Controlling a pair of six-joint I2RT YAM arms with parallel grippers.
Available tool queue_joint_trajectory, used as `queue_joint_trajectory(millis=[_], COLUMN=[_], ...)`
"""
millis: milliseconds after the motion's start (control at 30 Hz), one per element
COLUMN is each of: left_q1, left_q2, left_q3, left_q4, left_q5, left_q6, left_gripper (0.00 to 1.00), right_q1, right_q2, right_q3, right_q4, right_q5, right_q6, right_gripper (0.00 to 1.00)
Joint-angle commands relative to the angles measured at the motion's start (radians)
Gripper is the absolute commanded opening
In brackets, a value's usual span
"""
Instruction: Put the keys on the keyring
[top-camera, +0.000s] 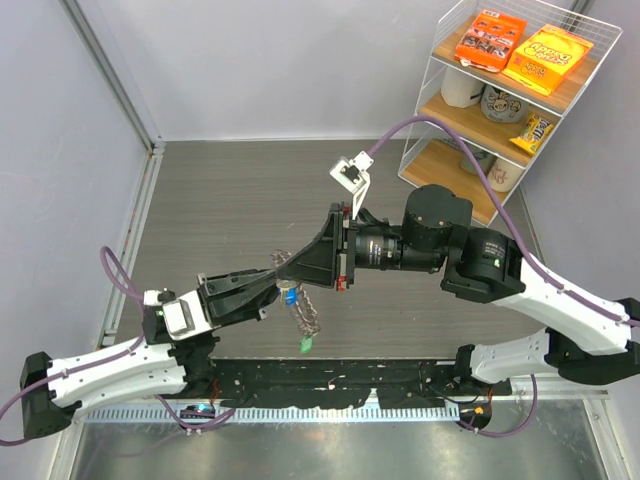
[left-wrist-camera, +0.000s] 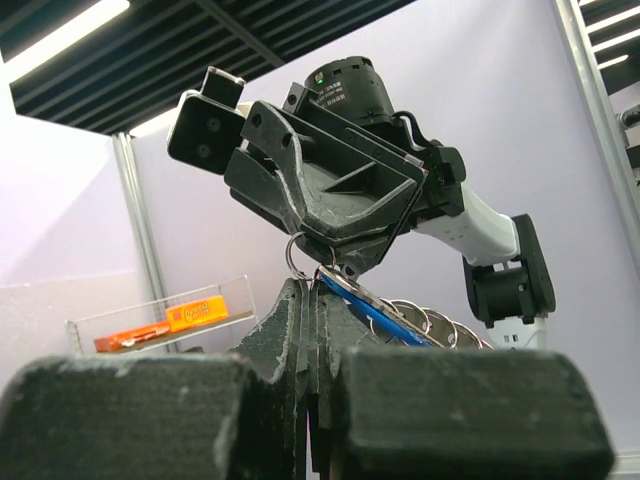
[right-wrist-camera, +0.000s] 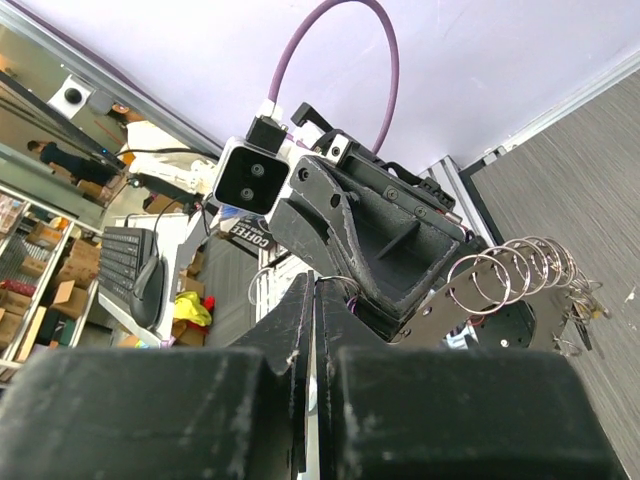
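Observation:
Both grippers meet tip to tip above the middle of the table. My left gripper is shut on a blue-headed key. A thin metal keyring rises from that tip into my right gripper, which is shut on its wire. A string of several linked rings hangs below the grippers. It ends in a green tag, and small silvery keys dangle at its far end.
A white wire shelf stands at the back right with orange snack boxes, mugs and a yellow packet. A metal rail runs along the table's left edge. The arm bases sit at the near edge.

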Motion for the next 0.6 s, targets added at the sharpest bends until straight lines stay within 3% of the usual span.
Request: queue_joint_trajectory(millis=[0, 167, 333, 567], left_q1=[0.003, 0.003, 0.002, 0.003], left_q2=[0.027, 0.039, 0.029, 0.019], left_q3=[0.049, 0.064, 0.079, 0.081], left_q4=[0.289, 0.340, 0.338, 0.340], left_q5=[-0.015, 0.005, 0.028, 0.034], left_q6=[0.015, 0.015, 0.012, 0.001], left_gripper=[0.00, 0.00, 0.00, 0.00], right_q1=[0.049, 0.071, 0.082, 0.082], right_q2=[0.020, -0.014, -0.089, -0.152], right_q3=[0.052, 0.045, -0.021, -0.024], right_q4=[-0.133, -0.188, -0.205, -0.259], right_q5=[0.056, 0.082, 0.094, 0.088], right_q6=[-0.026, -0.052, -0.079, -0.124], right_gripper=[0.05, 0.11, 0.31, 0.41])
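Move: The small ring is pinched between both hands' tips: its middle is level with the right fingertips and about 1 cm below them, and some 1 cm straight above the left fingertips. From the right hand, the blue key lies roughly 2 cm back, 1 cm right and 2 cm lower; the brown keyring's middle about 1 cm back, 3 cm right and 5 cm below; the green tag some 3 cm back, 4 cm right and 8 cm below. To the right, down and back, slowly at first and then faster, the right hand draws about 6 cm away from the left fingertips, opening its fingers about a third of their range to let go of the small ring and tipping them a little downward. The left hand keeps its pinch on the ring and rises about 1.5 cm, easing back 1 cm. ##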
